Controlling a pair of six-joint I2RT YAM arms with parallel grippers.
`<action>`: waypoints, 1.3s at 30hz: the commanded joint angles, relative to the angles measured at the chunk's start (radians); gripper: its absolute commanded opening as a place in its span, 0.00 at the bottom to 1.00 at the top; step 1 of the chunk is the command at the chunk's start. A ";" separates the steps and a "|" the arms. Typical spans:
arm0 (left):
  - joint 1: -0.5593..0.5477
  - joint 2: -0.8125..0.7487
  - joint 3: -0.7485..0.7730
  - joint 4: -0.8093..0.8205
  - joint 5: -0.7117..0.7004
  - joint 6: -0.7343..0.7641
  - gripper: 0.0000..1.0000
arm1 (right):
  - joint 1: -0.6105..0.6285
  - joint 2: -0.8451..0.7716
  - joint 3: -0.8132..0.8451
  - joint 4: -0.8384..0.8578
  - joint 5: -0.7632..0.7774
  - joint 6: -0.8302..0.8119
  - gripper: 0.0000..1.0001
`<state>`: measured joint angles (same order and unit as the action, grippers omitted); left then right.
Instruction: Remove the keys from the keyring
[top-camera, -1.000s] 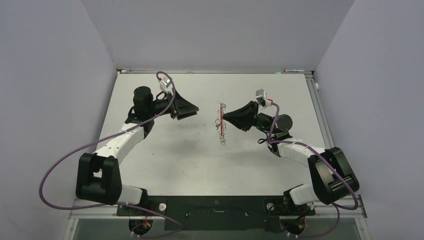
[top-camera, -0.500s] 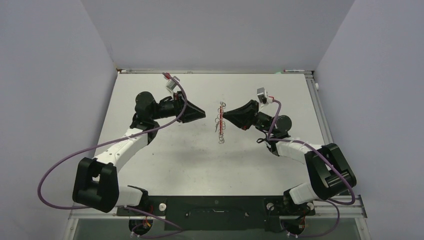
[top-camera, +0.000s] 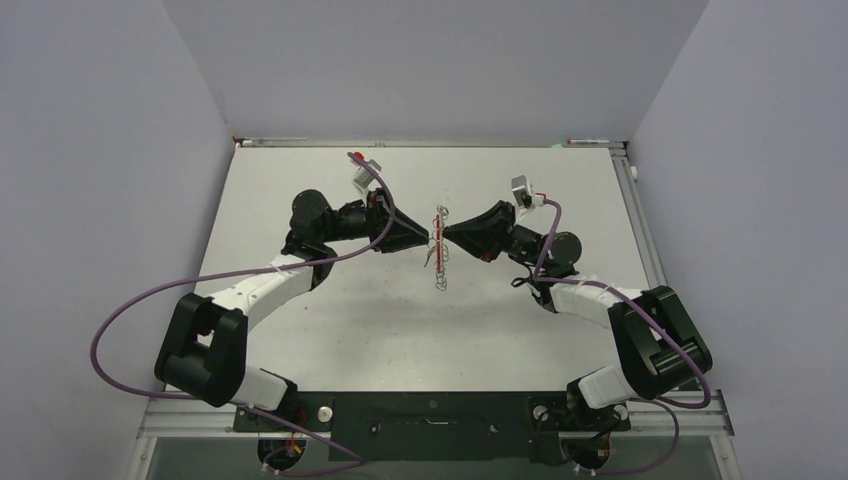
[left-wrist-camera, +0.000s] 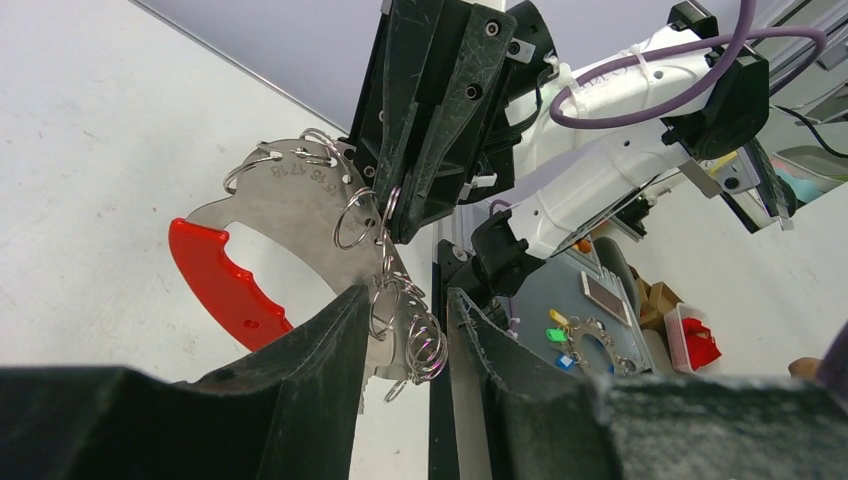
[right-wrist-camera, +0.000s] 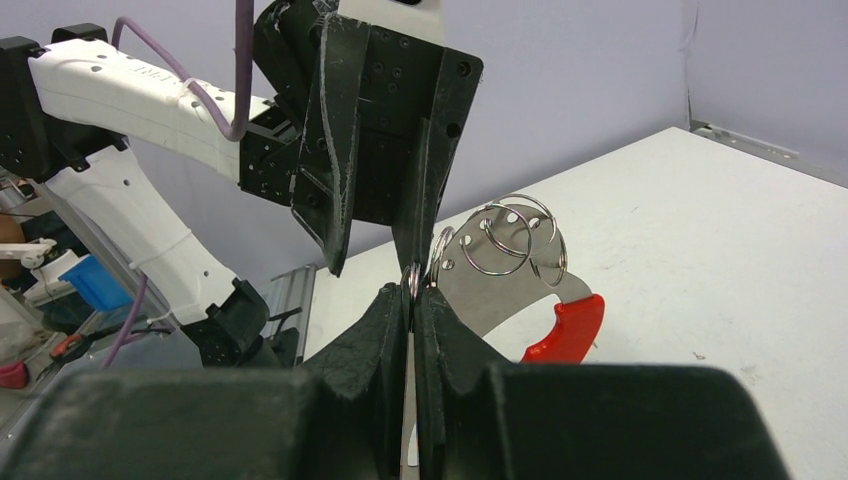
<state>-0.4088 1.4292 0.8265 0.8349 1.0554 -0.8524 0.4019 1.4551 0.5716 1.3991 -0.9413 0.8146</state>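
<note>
The keyring is a flat silver curved plate (left-wrist-camera: 290, 205) with a bright red curved end (left-wrist-camera: 215, 275). Several thin wire rings (left-wrist-camera: 420, 340) hang from holes along its edge. I make out no separate flat keys. It hangs upright above the table's middle (top-camera: 438, 250). My right gripper (right-wrist-camera: 413, 292) is shut on the plate's edge and a ring, with the plate (right-wrist-camera: 490, 290), rings (right-wrist-camera: 500, 240) and red end (right-wrist-camera: 565, 325) just beyond its tips. My left gripper (left-wrist-camera: 405, 300) is open, one finger on each side of the lowest rings. The two grippers meet tip to tip (top-camera: 425, 240) (top-camera: 447, 236).
The white table (top-camera: 400, 320) is walled by grey panels on three sides. Purple cables (top-camera: 130, 320) loop off both arms. The right gripper's black body (left-wrist-camera: 430, 120) shows above the keyring in the left wrist view; the left gripper's body (right-wrist-camera: 380, 150) does so in the right wrist view.
My left arm has moved a little to the right until its open fingers reach the keyring's rings. My right gripper has stayed nearly still, holding the keyring.
</note>
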 joint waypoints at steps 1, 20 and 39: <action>-0.015 0.016 0.017 0.061 -0.006 0.012 0.31 | 0.011 0.005 0.011 0.093 0.013 0.010 0.05; -0.044 0.046 0.022 0.142 -0.027 -0.033 0.09 | 0.021 0.012 0.010 0.089 0.009 0.013 0.05; -0.040 -0.004 0.257 -1.002 -0.138 0.712 0.00 | -0.016 0.010 0.050 -0.405 0.057 -0.152 0.57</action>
<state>-0.4324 1.4738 0.9741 0.2626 0.9928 -0.4763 0.4015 1.4681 0.5896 1.1198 -0.9230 0.7631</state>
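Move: The rings at the keyring's edge, hanging from the right fingertips, lie about 2 cm to the left hand's right, level fore and aft and some 1 cm below it. The right fingertips are about 4 cm right and 1 cm ahead; the red handle some 4 cm ahead, 3 cm right and 8 cm down. From the right hand, those rings are about 2 cm left, 1 cm back and 1 cm down; the left gripper is 4 cm left and 1 cm back. Edging right about 1.5 cm and slightly down, the left hand brings its part-open fingers over a ring on the keyring and pinches it shut, while the right keeps its grip almost still. Then the right fingers open and let go, and both hands sink some 4 cm and go about 2 cm forward side by side, the left fingertips dipping roughly 15 degrees, the right wrist rolling about as much. ##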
